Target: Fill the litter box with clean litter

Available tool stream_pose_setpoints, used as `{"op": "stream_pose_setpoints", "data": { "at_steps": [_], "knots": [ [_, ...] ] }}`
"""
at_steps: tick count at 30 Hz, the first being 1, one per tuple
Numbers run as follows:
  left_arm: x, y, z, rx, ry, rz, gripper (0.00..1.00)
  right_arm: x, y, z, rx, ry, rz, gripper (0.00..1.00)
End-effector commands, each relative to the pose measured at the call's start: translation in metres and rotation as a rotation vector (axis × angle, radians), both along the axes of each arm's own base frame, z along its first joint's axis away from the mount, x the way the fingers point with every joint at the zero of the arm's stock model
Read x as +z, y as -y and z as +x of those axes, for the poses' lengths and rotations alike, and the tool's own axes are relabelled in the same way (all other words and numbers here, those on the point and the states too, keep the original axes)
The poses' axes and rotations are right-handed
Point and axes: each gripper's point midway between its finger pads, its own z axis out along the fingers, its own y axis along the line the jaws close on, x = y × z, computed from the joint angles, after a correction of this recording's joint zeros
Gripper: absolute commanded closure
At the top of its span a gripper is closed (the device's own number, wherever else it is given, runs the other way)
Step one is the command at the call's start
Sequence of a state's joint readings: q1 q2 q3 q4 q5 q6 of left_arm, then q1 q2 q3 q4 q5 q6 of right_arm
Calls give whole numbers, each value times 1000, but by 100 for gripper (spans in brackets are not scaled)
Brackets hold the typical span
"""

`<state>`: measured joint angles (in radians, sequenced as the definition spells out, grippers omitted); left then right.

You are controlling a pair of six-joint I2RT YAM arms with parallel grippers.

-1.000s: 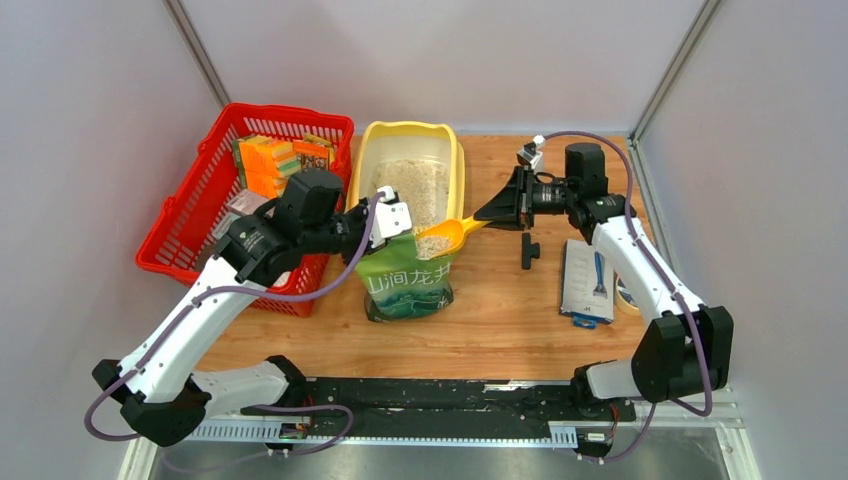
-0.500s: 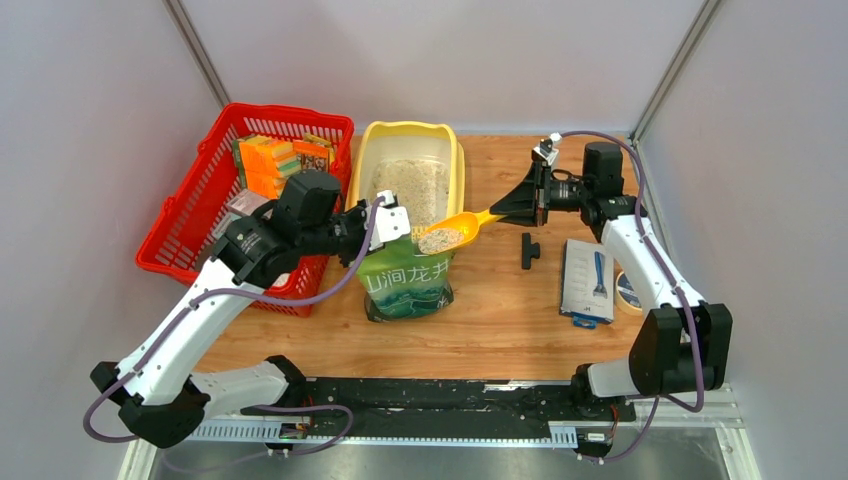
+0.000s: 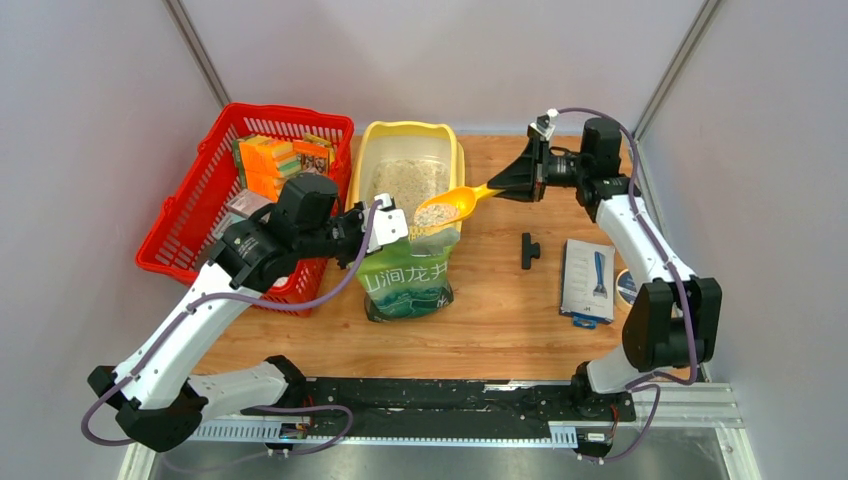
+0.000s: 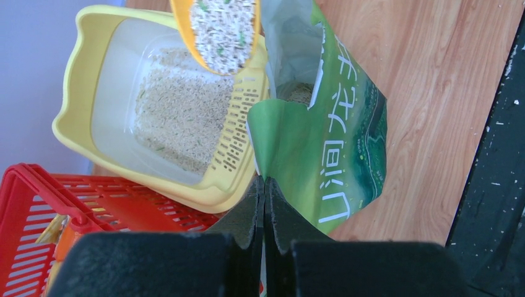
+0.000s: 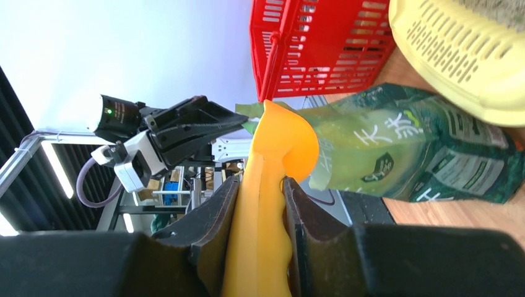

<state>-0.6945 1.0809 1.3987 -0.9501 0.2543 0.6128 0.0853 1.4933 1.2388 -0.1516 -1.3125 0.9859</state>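
Observation:
The pale yellow litter box (image 3: 405,129) stands at the back centre with a layer of clean litter (image 3: 408,183) in it. Just in front of it stands the green pouch (image 3: 405,282), its mouth open. My left gripper (image 3: 368,232) is shut on the pouch's top edge (image 4: 264,182). My right gripper (image 3: 500,187) is shut on the handle of an orange scoop (image 3: 445,208). The scoop (image 4: 223,31) holds a load of litter and hangs level above the box's slotted lip (image 4: 238,124). In the right wrist view the handle (image 5: 260,204) sits between both pads.
A red mesh basket (image 3: 190,235) with orange packs stands left of the box, touching it. On the wood to the right lie a small black tool (image 3: 528,250), a flat packaged item (image 3: 588,280) and a tape roll (image 3: 628,288).
My right gripper has raised the loaded scoop out of the pouch mouth and carried it back toward the litter box. The left gripper has kept its hold on the pouch.

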Motion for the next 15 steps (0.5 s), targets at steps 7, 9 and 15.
{"op": "stream_pose_setpoints", "data": {
  "at_steps": [7,9,15],
  "knots": [
    [10,-8,2,22,55,-3,100,-5,-5,86,-59,63,29,100],
    [7,-9,1,23,48,1,100,-5,-7,106,-89,105,14,100],
    [-3,-11,0,14,24,39,100,-47,-15,167,-159,153,-107,100]
  ]
}}
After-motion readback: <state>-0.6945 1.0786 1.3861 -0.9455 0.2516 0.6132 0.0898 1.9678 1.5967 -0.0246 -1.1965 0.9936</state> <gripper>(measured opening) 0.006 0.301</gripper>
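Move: The right hand grips the yellow scoop, its bowl of litter pointing left. From that hand the middle of the litter box lies roughly 22 cm ahead, 24 cm to the left and 26 cm below. The green litter bag is about 12 cm back, 22 cm left and 18 cm down; a black T-shaped piece lies about 6 cm ahead, 12 cm right and 31 cm down. From the left hand the box is some 31 cm ahead, 7 cm right and 25 cm below. Forward and ever faster, the right hand carries the loaded scoop away from the bag's mouth and farther in over the litter box, about 14 cm in all; after a slight rise it sinks, ending some 5 cm lower. The fingers keep their grip on the handle and the bowl stays nearly level, the wrist turning only slightly clockwise. ##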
